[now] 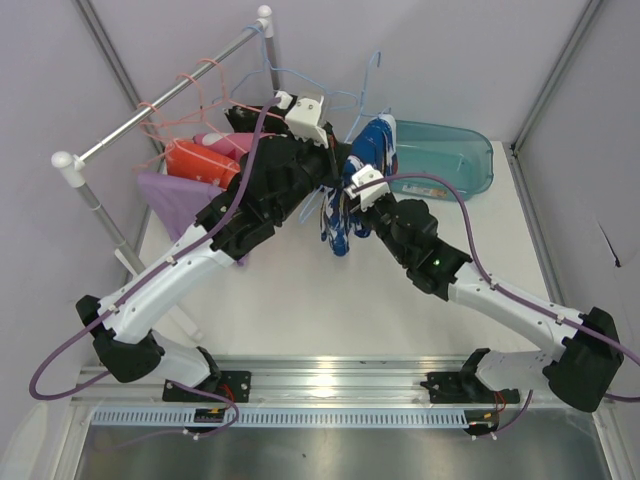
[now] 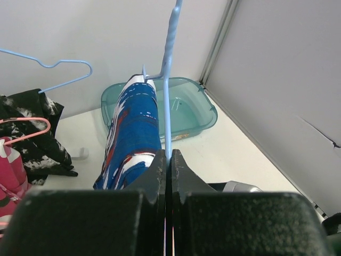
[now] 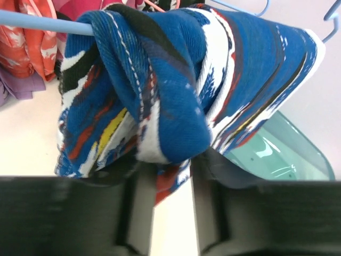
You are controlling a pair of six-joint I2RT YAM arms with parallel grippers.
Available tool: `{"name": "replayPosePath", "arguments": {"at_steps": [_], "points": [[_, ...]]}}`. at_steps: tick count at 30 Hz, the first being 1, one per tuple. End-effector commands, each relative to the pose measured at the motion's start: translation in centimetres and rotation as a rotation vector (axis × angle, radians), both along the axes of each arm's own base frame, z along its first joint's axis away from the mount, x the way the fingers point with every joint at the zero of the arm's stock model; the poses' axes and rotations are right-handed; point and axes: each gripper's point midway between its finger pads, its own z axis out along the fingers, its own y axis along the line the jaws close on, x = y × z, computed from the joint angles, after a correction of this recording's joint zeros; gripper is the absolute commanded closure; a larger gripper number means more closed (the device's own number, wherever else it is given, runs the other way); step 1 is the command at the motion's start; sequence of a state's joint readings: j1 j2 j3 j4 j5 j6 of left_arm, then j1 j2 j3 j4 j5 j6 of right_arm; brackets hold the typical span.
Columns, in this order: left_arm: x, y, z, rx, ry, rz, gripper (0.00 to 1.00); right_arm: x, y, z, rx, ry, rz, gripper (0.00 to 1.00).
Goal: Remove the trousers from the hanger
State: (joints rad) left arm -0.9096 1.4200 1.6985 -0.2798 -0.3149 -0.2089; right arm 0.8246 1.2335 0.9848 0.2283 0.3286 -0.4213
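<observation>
The blue-white-red patterned trousers (image 1: 372, 145) hang folded over a light-blue hanger (image 1: 372, 75) held off the rail, in front of the teal bin. My left gripper (image 2: 167, 157) is shut on that hanger's wire (image 2: 167, 106), with the trousers (image 2: 130, 133) just left of it. My right gripper (image 3: 173, 165) is closing on a bunched lower fold of the same trousers (image 3: 176, 80), below the hanger's bar (image 3: 37, 20). Lavender (image 1: 170, 195), orange (image 1: 190, 158) and pink-magenta (image 1: 225, 145) trousers hang on the rail. The black speckled pair (image 2: 32, 128) hangs beside them.
The rail (image 1: 170, 95) runs from a left post to the back post, with pink and blue wire hangers on it. A teal bin (image 1: 450, 155) sits at the back right of the white table. Grey walls close in on both sides.
</observation>
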Motion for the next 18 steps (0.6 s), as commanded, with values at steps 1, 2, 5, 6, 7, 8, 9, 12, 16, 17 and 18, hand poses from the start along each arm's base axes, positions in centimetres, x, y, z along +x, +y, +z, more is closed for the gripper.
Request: {"name": "replayPosePath", "arguments": {"at_steps": [1, 2, 5, 6, 7, 8, 9, 12, 16, 17, 18], "points": [[-3.3, 3.4, 12.2, -0.296, -0.219, -0.015, 1.0, 0.6, -0.7, 4.4, 0.068, -0.1, -0.026, 0.69], [-3.4, 3.4, 12.3, -0.302, -0.219, -0.018, 1.0, 0.7, -0.9, 4.7, 0.079, -0.111, -0.028, 0.74], [-3.6, 3.4, 12.0, -0.31, -0.214, -0.027, 1.0, 0.7, -1.2, 5.3, 0.084, -0.13, -0.024, 0.82], [-3.6, 3.3, 11.9, -0.309, -0.211, -0.027, 1.0, 0.7, -1.3, 5.3, 0.079, -0.133, -0.026, 0.86], [-3.5, 3.4, 11.7, -0.305, -0.207, -0.023, 1.0, 0.5, -1.4, 5.7, 0.076, -0.143, -0.022, 0.88], [-3.5, 3.5, 11.7, -0.306, -0.204, -0.022, 1.0, 0.5, -1.6, 5.8, 0.061, -0.151, -0.022, 0.9], [-3.5, 3.5, 11.5, -0.303, -0.201, -0.02, 1.0, 0.4, -1.6, 5.9, 0.056, -0.156, -0.017, 0.93], [-3.7, 3.8, 11.6, -0.314, -0.193, -0.013, 1.0, 0.0, -1.9, 6.6, 0.066, -0.165, -0.01, 1.0], [-3.7, 4.6, 11.4, -0.324, -0.184, 0.013, 1.0, -0.2, -2.1, 7.1, 0.108, -0.116, 0.027, 1.0], [-3.6, 4.6, 11.3, -0.324, -0.181, 0.017, 1.0, -0.3, -2.3, 7.4, 0.116, -0.105, 0.031, 1.0], [-3.4, 4.6, 10.8, -0.312, -0.168, 0.029, 1.0, -0.4, -2.6, 7.6, 0.129, -0.104, 0.029, 1.0]]}}
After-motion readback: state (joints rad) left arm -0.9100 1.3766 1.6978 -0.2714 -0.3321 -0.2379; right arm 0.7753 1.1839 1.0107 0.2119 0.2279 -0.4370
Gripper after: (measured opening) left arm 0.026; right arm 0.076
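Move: The blue trousers hang over their hanger directly in front of the right hand, their middle about 5 cm ahead, 1 cm right and 3 cm higher, a loose fold already between its closing fingers. From the left hand, which already holds the hanger, they are some 8 cm ahead, 5 cm right and 9 cm lower. The teal tub lies about 26 cm ahead, 27 cm right and 28 cm below the right hand, the black garment some 19 cm ahead, 13 cm left and 10 cm below it. The right fingers finish closing from under half open to nearly shut, pinching the loose fold of the trousers near the hanger's bar, while the hand climbs about 3 cm and ends roughly 1 cm farther right, its tips tilting up only slightly. The left hand keeps its shut grip on the hanger's wire and, after a brief pause, lifts about 2 cm while easing a good centimetre left and a little back, rolling slightly, so hanger and trousers go up together between the two hands. ##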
